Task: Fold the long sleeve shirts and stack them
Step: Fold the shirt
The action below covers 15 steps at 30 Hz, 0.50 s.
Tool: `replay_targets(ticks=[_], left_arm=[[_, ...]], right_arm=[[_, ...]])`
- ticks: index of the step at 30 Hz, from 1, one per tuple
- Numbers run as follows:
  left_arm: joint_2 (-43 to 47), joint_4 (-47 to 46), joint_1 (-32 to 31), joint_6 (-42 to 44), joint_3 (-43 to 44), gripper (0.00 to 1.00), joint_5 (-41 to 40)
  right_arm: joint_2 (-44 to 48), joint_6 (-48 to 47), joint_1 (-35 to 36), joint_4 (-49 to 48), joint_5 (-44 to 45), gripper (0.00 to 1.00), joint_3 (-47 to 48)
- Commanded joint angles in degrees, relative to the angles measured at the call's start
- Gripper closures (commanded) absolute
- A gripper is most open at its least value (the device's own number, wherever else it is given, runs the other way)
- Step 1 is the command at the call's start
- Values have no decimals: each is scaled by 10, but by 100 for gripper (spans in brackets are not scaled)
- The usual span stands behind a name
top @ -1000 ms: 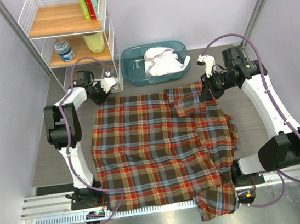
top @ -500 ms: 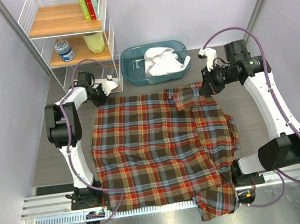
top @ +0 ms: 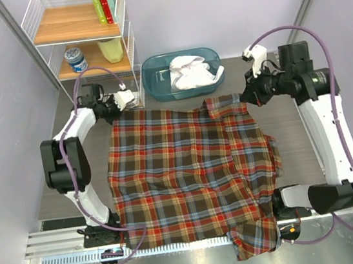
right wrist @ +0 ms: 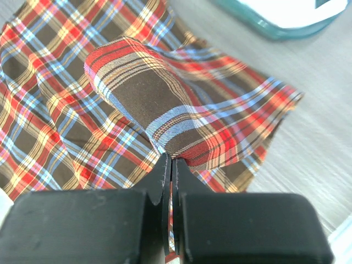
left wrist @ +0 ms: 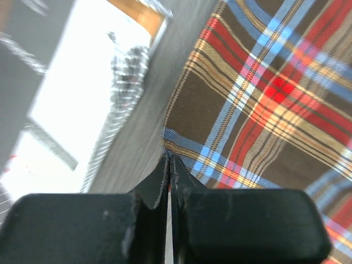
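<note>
A large red, brown, blue and yellow plaid long sleeve shirt (top: 191, 172) lies spread over the table, one sleeve end hanging off the near edge. My left gripper (top: 110, 113) is shut on its far left corner (left wrist: 170, 144). Over at the far right, my right gripper (top: 247, 98) is shut on a raised fold of the same plaid shirt (right wrist: 165, 118), lifted high off the table. A plain white shirt (top: 189, 71) lies crumpled in the teal bin (top: 154, 79) behind.
A white wire shelf (top: 83, 43) with books, a jar and a yellow container stands at the back left, close to my left gripper. Bare grey table (top: 293, 129) shows to the right of the shirt and a strip on the left.
My left gripper has shut on the shirt's far left corner. My right arm has lifted its fold higher.
</note>
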<state>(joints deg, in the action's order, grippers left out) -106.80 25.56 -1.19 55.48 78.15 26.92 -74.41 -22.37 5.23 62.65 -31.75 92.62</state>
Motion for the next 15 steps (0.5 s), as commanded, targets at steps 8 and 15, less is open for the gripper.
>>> replay_targets(ticks=[8, 15], left_arm=[[213, 95, 8, 70, -101, 100, 64], [345, 157, 9, 124, -177, 100, 64]], right_arm=[[143, -30, -2, 98, 33, 99, 84], [207, -71, -1, 175, 40, 99, 84]])
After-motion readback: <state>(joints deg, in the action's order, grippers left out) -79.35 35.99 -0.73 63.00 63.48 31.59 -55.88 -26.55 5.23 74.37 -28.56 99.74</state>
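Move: Each hand already holds part of the shirt's far edge. From the left hand, the shirt's near left corner lies about 52 cm back, 3 cm to the left and 7 cm below; the wire rack's paper tray is some 11 cm straight ahead and 4 cm lower. From the right hand, the near right sleeve end lies roughly 39 cm back, 3 cm left and 28 cm below, the blue-green basket about 30 cm ahead, 26 cm left and 24 cm lower. Both shut grippers keep their pinch on the shirt, the left on the far left corner, the right on the folded-over flap at the far right, and carry them back towards the near hem together, about 10 cm, while rising 7 or 8 cm. The right's climb levels off at the end as its fingers tip up some 15 degrees; the left turns slightly clockwise. ##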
